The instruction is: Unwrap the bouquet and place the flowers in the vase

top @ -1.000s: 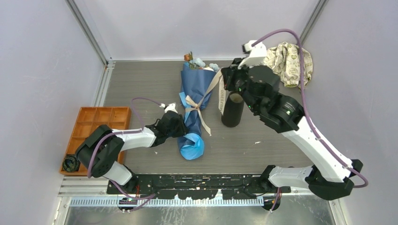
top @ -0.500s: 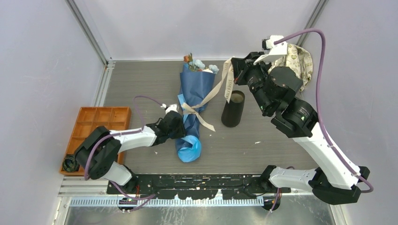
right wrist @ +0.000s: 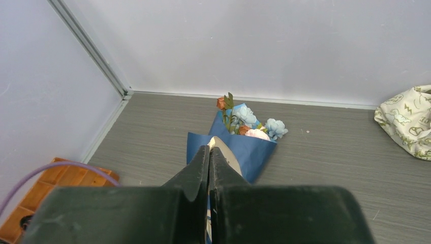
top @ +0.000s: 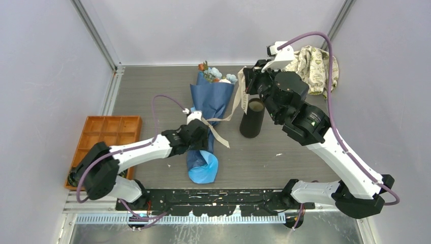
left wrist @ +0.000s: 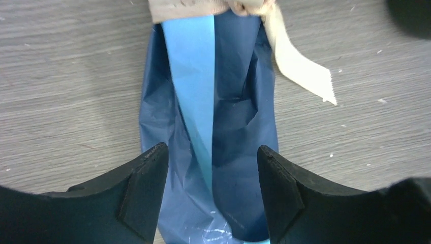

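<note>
The bouquet (top: 209, 101) lies flat on the table, dark blue paper outside, with the flowers (top: 216, 73) showing at its far end. My left gripper (top: 203, 136) hovers over the wrap's lower part, open. In the left wrist view its fingertips (left wrist: 155, 157) stand either side of the blue paper (left wrist: 228, 127) without touching it. My right gripper (top: 244, 85) is shut on the beige ribbon (top: 237, 94), held above the black vase (top: 252, 122). The ribbon's knot (top: 205, 120) sits on the wrap. The right wrist view shows the bouquet (right wrist: 254, 147) and the flowers (right wrist: 249, 119) beyond the shut right gripper (right wrist: 209, 149).
An orange compartment tray (top: 106, 134) sits at the table's left edge. A beige patterned cloth (top: 315, 63) lies in the far right corner, also seen as the cloth (right wrist: 406, 122) in the right wrist view. Walls close in the back and sides.
My left gripper has opened, letting go of the wrap, and risen slightly over it. My right gripper rose with the ribbon, then came back left, high above the vase.
</note>
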Controlling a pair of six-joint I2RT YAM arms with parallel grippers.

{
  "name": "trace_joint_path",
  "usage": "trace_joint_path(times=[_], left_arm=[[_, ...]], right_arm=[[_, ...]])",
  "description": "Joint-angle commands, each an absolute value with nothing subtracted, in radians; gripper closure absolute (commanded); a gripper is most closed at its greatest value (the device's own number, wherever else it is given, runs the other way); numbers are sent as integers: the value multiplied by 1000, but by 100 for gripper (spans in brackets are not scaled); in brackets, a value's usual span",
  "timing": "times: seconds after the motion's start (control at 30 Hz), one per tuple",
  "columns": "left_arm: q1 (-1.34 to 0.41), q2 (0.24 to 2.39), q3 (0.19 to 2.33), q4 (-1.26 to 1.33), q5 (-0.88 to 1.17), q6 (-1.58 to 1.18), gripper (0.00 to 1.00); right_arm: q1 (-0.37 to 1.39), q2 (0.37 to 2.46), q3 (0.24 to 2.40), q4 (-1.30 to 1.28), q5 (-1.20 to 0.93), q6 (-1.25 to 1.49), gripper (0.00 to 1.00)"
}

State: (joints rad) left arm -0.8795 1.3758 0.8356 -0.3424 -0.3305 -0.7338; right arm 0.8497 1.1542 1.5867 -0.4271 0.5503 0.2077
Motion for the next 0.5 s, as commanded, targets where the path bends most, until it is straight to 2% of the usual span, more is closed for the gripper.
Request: trace_joint_path(times=[0.0, 0.17, 0.47], left_arm=[[-924, 1479, 882, -271, -353, -753, 35], [-974, 1523, 965, -234, -367, -754, 37], [-1027, 1339, 1069, -638, -512, -862, 36]], right_arm=[[850, 1156, 1592, -376, 575, 178, 97], [850, 1151, 1582, -373, 591, 163, 96], [848, 1135, 1554, -358, 574, 167, 93]])
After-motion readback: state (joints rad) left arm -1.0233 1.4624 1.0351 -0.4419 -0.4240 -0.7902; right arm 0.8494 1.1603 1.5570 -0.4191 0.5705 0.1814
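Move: The bouquet's lower wrap lies about 6 cm below the left hand, almost straight under its open fingers and perhaps 1 cm to the left. The ribbon knot is some 9 cm farther out at the same depth; the vase stands about 16 cm to this hand's right and 6 cm ahead. The right hand pinches the ribbon's end high up; from it the knot is roughly 13 cm left, 5 cm ahead and 45 cm below. The bouquet's lower wrap is shifted to the right by the left hand, which dips about 4 cm onto it with fingers staying open, sweeps some 5 cm right towards the vase's side, then rises to end about 4 cm above its starting height. The right hand stays nearly in place, sinking slightly, and keeps the ribbon's end. ##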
